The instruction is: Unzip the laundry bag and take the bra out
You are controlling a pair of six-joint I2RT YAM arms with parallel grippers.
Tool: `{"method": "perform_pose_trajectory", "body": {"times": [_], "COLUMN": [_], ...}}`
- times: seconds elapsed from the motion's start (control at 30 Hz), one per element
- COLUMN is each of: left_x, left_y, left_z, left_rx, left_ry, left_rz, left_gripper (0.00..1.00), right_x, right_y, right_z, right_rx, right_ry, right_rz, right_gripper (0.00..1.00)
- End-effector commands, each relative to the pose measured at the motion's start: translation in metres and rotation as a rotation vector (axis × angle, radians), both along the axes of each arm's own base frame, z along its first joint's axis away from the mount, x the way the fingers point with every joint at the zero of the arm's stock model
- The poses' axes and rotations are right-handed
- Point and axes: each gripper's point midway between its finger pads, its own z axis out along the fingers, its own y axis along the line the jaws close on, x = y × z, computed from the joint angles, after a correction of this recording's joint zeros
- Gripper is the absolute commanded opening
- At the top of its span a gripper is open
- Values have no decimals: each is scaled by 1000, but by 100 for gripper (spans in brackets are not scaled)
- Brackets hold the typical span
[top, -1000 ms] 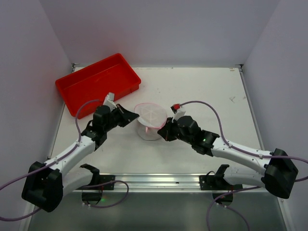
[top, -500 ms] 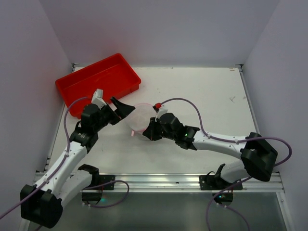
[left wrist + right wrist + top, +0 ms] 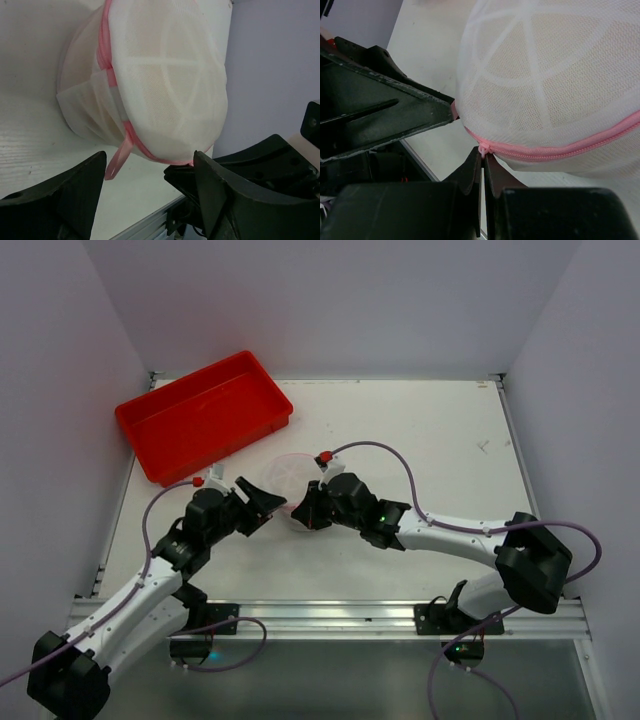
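The laundry bag (image 3: 287,476) is a round white mesh pouch with a pink zipper rim, tilted up on its edge at the table's middle. A beige-peach bra shows faintly through the mesh (image 3: 555,85); its shape is hidden. My right gripper (image 3: 305,512) is shut on the small pink zipper pull (image 3: 483,149) at the bag's lower rim. My left gripper (image 3: 268,502) is open just left of the bag, with the bag's lower edge (image 3: 165,80) between its fingertips (image 3: 220,180). A pink loop (image 3: 116,159) hangs from the rim.
A red plastic tray (image 3: 205,412) stands at the back left, close behind the bag. The two grippers sit nearly tip to tip under the bag. A metal rail (image 3: 330,612) runs along the near table edge.
The right gripper pulled the bag leftward and tipped it up on edge. The left gripper let go of the bag's side, swung away, then came back lower and nearer, open by the bag.
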Motion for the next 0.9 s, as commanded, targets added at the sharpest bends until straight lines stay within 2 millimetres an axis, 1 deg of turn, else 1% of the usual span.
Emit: {"method": "perform_pose_trajectory", "body": {"times": [0.0,0.03,0.07,0.1,0.13,0.2,0.23,0.27,0.3,0.33,0.37,0.4,0.43,0.47,0.5,0.53,0.57,0.6,0.63,0.67,0.7,0.73,0.77,0.8,0.83,0.87], "left_x": [19,18,22,23,23,25,26,27,29,30,29,32,37,37,42,46,50,56,60,64,75,74,78,87,89,91], "left_y": [-9,-13,-14,-15,-17,-18,-18,-18,-19,-18,-16,-14,-8,-4,-2,3,5,4,6,6,10,1,0,-3,-9,-10], "left_z": [22,19,25,21,20,17,15,14,12,12,8,9,10,6,11,12,14,16,17,16,13,15,13,13,16,15], "left_rx": [-91,-117,-139,-140,-142,-136,-128,-124,-113,-95,-71,-35,1,38,89,112,133,193,203,222,273,262,271,297,287,288], "left_ry": [-54,-39,-61,-48,-41,-34,-29,-31,-28,-36,-25,-45,-66,-64,-99,-112,-129,-169,-182,-189,-207,-224,-228,-251,-266,-259], "left_rz": [60,62,74,81,86,96,97,96,95,94,94,92,119,117,96,87,73,16,-25,-54,-93,-165,-189,-225,-263,-278], "left_gripper": [73,68,64,60,51,42,31,24,18,5,0,0,0,0,0,0,0,0,0,0,0,0,0,0,0,0], "right_x": [9,8,9,9,9,9,8,7,7,8,9,9,9,15,15,12,15,14,12,11,9,8,7,5,5,3], "right_y": [10,9,8,8,6,5,3,1,-3,-11,-17,-27,-38,-49,-59,-70,-79,-85,-92,-94,-95,-95,-94,-90,-86,-81], "right_z": [22,20,20,20,18,19,17,16,19,14,13,16,9,9,5,6,7,6,9,10,10,13,13,17,21,19], "right_rx": [52,49,50,52,49,50,40,33,29,2,-12,-29,-56,-73,-91,-91,-93,-112,-113,-119,-128,-122,-124,-105,-93,-85], "right_ry": [-47,-44,-46,-43,-45,-50,-47,-47,-63,-71,-82,-103,-106,-122,-120,-126,-136,-150,-164,-176,-195,-206,-214,-219,-226,-209], "right_rz": [-19,-21,-25,-29,-36,-36,-36,-36,-38,-55,-66,-74,-86,-112,-119,-126,-141,-135,-134,-129,-107,-99,-82,-61,-48,-31], "right_gripper": [0,0,0,0,0,0,0,0,0,0,0,0,0,0,0,0,0,0,0,0,0,0,0,0,0,0]}}
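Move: The left hand, open, has the bag's pink tab almost between its fingers, about 2 cm ahead and 2 cm to its right; the zipper pull, already pinched in the right fingers, is some 4 cm to the left hand's right, level with it. The laundry bag's middle is about 5 cm ahead, 4 cm right and 4 cm lower, the red bin roughly 22 cm ahead and 17 cm left. From the right hand the tab lies about 2 cm ahead and 2 cm left. The left hand eases about 2 cm forward and 2 cm right onto the pink zip edge and closes from wide open to pinch the tape where the tab hangs, while the right hand at first waits with the zipper pull still gripped. Then the hands part: the right drags the pull about 8 cm to the right, away from the left fingers, dipping slightly before rising a couple of centimetres and tipping up some 10 degrees, while the left, keeping its pinch, carries the tab end about 5 cm forward and turns clockwise. ##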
